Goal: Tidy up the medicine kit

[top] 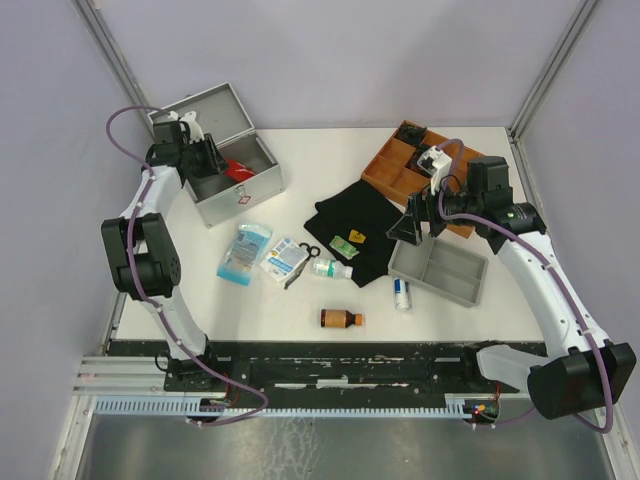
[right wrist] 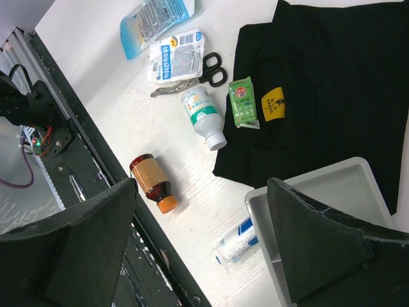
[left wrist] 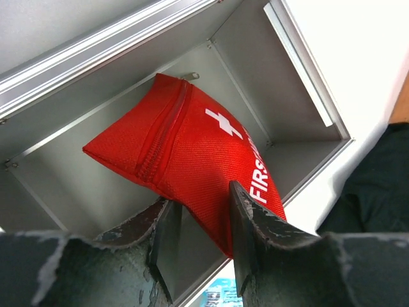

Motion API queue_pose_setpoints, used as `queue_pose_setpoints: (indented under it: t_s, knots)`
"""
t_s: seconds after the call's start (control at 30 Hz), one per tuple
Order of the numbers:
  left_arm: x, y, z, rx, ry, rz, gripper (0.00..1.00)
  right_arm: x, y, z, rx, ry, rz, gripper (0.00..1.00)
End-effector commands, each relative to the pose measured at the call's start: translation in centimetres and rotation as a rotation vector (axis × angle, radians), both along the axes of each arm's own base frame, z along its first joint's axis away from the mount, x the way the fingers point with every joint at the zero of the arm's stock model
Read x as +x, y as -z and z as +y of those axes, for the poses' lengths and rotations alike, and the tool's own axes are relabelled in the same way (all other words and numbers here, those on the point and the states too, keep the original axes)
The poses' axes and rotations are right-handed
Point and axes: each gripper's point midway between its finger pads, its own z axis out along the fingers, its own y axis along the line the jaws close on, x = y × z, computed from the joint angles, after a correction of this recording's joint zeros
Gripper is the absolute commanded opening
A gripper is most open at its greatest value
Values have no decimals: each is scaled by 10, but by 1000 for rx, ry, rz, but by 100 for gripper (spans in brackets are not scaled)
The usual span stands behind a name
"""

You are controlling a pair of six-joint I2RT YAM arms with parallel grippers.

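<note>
The medicine kit (top: 247,201) is a silver metal case standing open at the back left, its lid (top: 213,108) raised behind it. A red "FIRST AID" pouch (left wrist: 185,147) leans inside the case (left wrist: 255,83); from above the pouch (top: 237,170) shows as a red patch. My left gripper (top: 205,158) reaches into the case. Its jaws (left wrist: 201,195) are parted around the pouch's lower corner, with a gap showing at the left finger. My right gripper (top: 418,222) hovers wide open (right wrist: 199,185) and empty over the table beside the grey tray.
A grey divided tray (top: 440,270) lies at the right and a wooden organiser (top: 400,160) behind it. Black cloth (top: 355,225) carries a green sachet (right wrist: 243,102). Loose on the table: amber bottle (right wrist: 152,182), white bottle (right wrist: 204,115), scissors (right wrist: 198,80), blue-white roll (right wrist: 238,240), blue pack (top: 246,250), white pack (top: 283,258).
</note>
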Motion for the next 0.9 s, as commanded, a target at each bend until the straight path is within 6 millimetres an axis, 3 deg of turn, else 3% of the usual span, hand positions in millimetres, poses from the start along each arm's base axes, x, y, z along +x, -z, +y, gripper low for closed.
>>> queue_pose_setpoints:
  t_s: [0.0,0.37,0.6,0.87]
  knots:
    - [9,-21,21,121,-6,-70,42,3,-2,0,-2,-9,-26,91]
    - [27,-17,43,236,-16,-61,42,4,0,-1,-9,-9,-19,91]
    - [27,-21,56,321,-31,-73,46,4,1,-1,-10,-9,-19,91]
    - [20,-47,68,401,-67,-142,65,4,-1,-1,-12,-5,-28,91]
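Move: Inside the open metal box, the red first-aid pouch has its middle about 3 cm ahead of the left hand, 4 cm to its right and 5 cm lower. The raised lid is 13 cm ahead and 4 cm left. On the table, the blue packet lies 24 cm back and 3 cm right, with the white gauze packet 25 cm back and 14 cm right. From the right hand, the pouch is some 24 cm ahead and 43 cm left, well below. Sweeping left across the inside of the box, the left hand travels about 5 cm and edges some 2 cm forward, staying at nearly the same height. Its wrist rolls about 20 degrees, left side rising, while its fingers stay about the pouch's near end, the right one seeming to push the fabric left; the already part-open fingers spread wider late in the sweep. ##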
